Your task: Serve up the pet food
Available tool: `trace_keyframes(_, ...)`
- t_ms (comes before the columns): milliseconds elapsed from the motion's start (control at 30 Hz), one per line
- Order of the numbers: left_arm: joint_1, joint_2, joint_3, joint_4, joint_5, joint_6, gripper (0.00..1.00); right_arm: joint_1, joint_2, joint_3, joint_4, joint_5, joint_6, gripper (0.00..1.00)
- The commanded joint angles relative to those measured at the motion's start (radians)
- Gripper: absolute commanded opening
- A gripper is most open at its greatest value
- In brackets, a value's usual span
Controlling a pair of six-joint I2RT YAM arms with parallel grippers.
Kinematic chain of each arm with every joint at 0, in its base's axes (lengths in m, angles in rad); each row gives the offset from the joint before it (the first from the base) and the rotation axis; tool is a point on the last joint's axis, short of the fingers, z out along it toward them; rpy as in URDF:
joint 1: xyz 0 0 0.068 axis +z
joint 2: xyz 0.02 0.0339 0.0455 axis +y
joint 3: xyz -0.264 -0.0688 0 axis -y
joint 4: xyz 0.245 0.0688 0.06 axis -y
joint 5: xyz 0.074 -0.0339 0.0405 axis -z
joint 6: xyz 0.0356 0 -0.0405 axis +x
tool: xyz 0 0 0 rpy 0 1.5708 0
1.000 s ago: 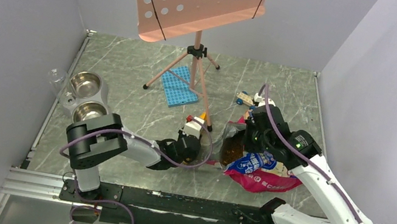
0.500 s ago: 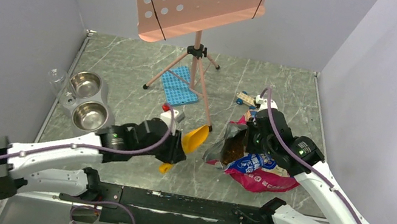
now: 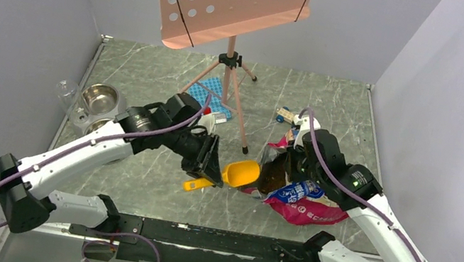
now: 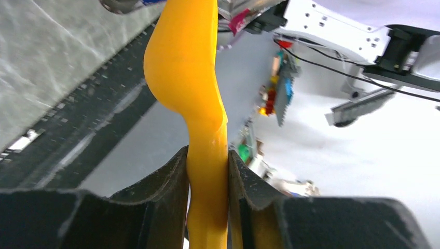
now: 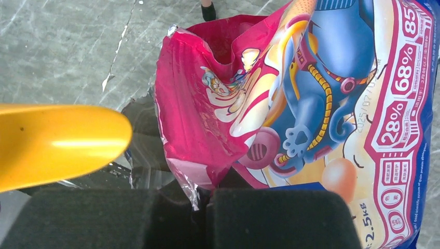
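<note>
My left gripper (image 3: 209, 172) is shut on the handle of the yellow scoop (image 3: 241, 173) and holds it above the table, its bowl pointing right, just left of the bag's mouth. No pellets show in the scoop. The wrist view shows the scoop (image 4: 187, 67) clamped between my fingers (image 4: 166, 181). My right gripper (image 3: 288, 157) is shut on the rim of the pink-and-blue foil bag (image 3: 308, 204) and holds its mouth open. Dark brown pet food (image 3: 272, 174) shows inside the mouth. In the right wrist view the bag (image 5: 311, 104) fills the right side and the scoop's bowl (image 5: 57, 142) enters from the left.
A double steel bowl stand (image 3: 99, 99) sits at the left, its near bowl partly hidden by my left arm, with a clear cup (image 3: 66, 92) beside it. A pink music stand (image 3: 228, 65), a blue mat (image 3: 210, 95) and a toy car (image 3: 283, 116) stand behind.
My left arm has swung up and outward with the scoop. The scoop's bowl has turned from pointing up to pointing right at the bag's mouth. My right gripper has kept its hold on the bag.
</note>
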Motion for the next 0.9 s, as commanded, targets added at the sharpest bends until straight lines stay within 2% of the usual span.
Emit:
trace_keyframes(0,-0.001,0.019,0.013,0.115,0.212,-0.140,0.00,0.005,-0.057,0.056,0.138,-0.103,-0.064,0.00)
trace_keyframes(133,-0.011,0.108,0.017,0.223,0.226,-0.229,0.00,0.005,-0.058,0.096,0.119,-0.133,-0.092,0.00)
trace_keyframes(233,-0.055,0.242,0.069,0.285,0.248,-0.309,0.00,0.006,-0.068,0.106,0.121,-0.160,-0.097,0.00)
trace_keyframes(367,-0.077,0.366,0.171,0.088,0.164,-0.316,0.00,0.006,-0.066,0.136,0.098,-0.147,-0.103,0.00)
trace_keyframes(400,-0.069,0.366,0.161,0.073,0.137,-0.341,0.00,0.005,-0.066,0.140,0.090,-0.141,-0.105,0.00)
trace_keyframes(533,-0.050,0.314,0.007,0.250,0.118,-0.577,0.00,0.005,-0.072,0.145,0.075,-0.097,-0.110,0.00)
trace_keyframes(600,-0.055,0.329,-0.018,0.298,0.108,-0.640,0.00,0.006,-0.081,0.145,0.075,-0.084,-0.101,0.00)
trace_keyframes(733,-0.083,0.434,0.074,0.266,0.064,-0.665,0.00,0.006,-0.081,0.150,0.080,-0.093,-0.078,0.00)
trace_keyframes(867,-0.083,0.578,0.209,0.216,-0.053,-0.614,0.00,0.006,-0.085,0.136,0.107,-0.129,-0.052,0.00)
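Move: The left hand already holds the yellow scoop; the pet food bag's open mouth lies about 15 cm to its right, some 6 cm farther out and 12 cm lower. The bag's body is about 27 cm right, 5 cm ahead and 20 cm down, and the nearest tripod foot some 20 cm ahead, 8 cm right and 25 cm below. From the right hand, which pinches the rim, the mouth is about 5 cm left, 3 cm back and 8 cm down. Keeping its grip on the scoop handle, the left hand carries it about 10 cm to the right and, after a slight rise, some 6 cm down and a little forward, rolling about 35 degrees so that the scoop's head tips down into the bag's open mouth. The right fingers stay shut on the rim, holding the mouth open for it while that hand eases back and up by only a centimetre or two. ##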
